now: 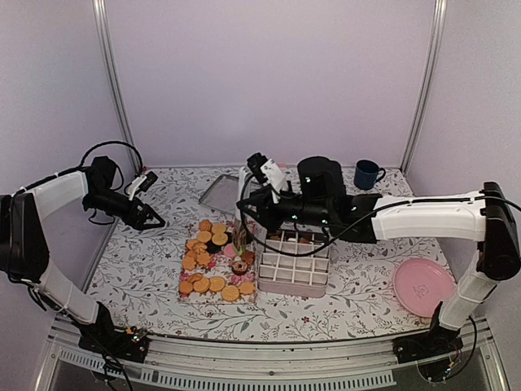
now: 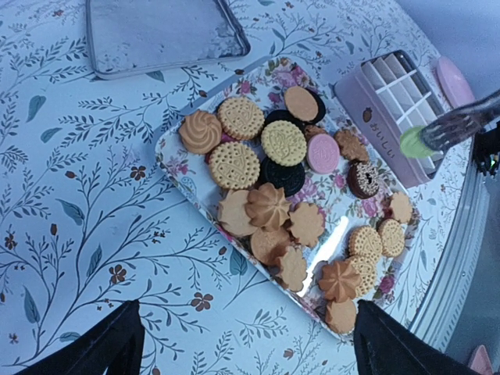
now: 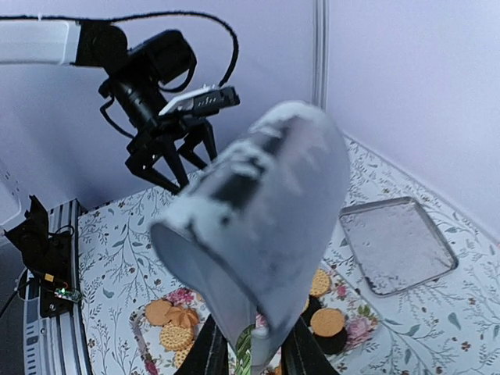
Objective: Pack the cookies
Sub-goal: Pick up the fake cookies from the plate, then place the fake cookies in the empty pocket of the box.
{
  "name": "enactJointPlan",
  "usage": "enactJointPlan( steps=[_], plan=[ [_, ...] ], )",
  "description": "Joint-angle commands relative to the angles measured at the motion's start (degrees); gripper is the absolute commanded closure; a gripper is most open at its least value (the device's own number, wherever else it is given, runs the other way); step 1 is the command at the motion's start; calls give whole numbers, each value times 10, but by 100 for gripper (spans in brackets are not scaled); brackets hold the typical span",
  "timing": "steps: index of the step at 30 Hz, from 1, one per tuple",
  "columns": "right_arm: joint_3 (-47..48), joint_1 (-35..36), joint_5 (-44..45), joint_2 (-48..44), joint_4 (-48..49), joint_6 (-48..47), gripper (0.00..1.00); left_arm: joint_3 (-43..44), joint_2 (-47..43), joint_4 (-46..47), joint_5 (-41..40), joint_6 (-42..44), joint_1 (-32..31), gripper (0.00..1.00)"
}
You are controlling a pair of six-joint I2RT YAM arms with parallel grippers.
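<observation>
The cookies (image 2: 269, 168) lie on a floral tray (image 2: 176, 168): mostly golden-orange, some dark, one pink (image 2: 322, 153). In the top view the cookies (image 1: 213, 259) sit left of a pink grid box (image 1: 295, 277). My right gripper (image 1: 244, 230) is shut on metal tongs (image 3: 258, 226), whose blurred handle end fills the right wrist view above the gripper (image 3: 254, 351). The tongs (image 2: 457, 123) pinch a green cookie (image 2: 411, 142) above the tray's edge nearest the box (image 2: 383, 133). My left gripper (image 1: 155, 220) hangs open left of the tray, its jaws (image 2: 247, 306) holding nothing.
A metal baking tray (image 1: 220, 194) lies behind the cookie tray. A blue mug (image 1: 368, 174) stands at the back. A large pink plate (image 1: 423, 287) sits at the right front, under the right arm.
</observation>
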Motion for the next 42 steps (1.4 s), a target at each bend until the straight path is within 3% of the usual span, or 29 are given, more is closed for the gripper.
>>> enactJointPlan(
  steps=[1,7,14,38,42],
  plan=[
    [-46,-58,31,-124,-16,-28,100,8,6,-7,9,6,6,6],
    [-118,-121,56,-223,-77,-53,100,9,7,-7,9,8,7,7],
    [-158,-151,78,-273,-120,-83,100,14,12,-10,14,4,7,7],
    [-188,-161,84,-244,-122,-114,100,29,18,-18,13,2,7,7],
    [-192,-161,86,-240,-107,-115,92,28,17,-17,11,2,7,6]
  ],
)
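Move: Tongs in hand with the green cookie already pinched in their tips above the plate, the right hand has the box's far right compartment about 20 cm to its right, 6 cm ahead and 20 cm below. From that hand, the cookies already in the far row sit 6 cm ahead and 10 cm right, and the chocolate donut lies some 4 cm ahead and 2 cm left. From the left hand that compartment is roughly 44 cm right and level ahead, 10 cm lower. Sweeping to its right by about 19 cm and slightly forward, the right hand first lifts some 7 cm to carry the green cookie from above the plate across the box, then slows and sinks about 10 cm towards the far right compartment. The wrist turns clockwise some 20 degrees and rolls left side down; the fingers keep their hold on the tongs, squeezed shut on the cookie. ##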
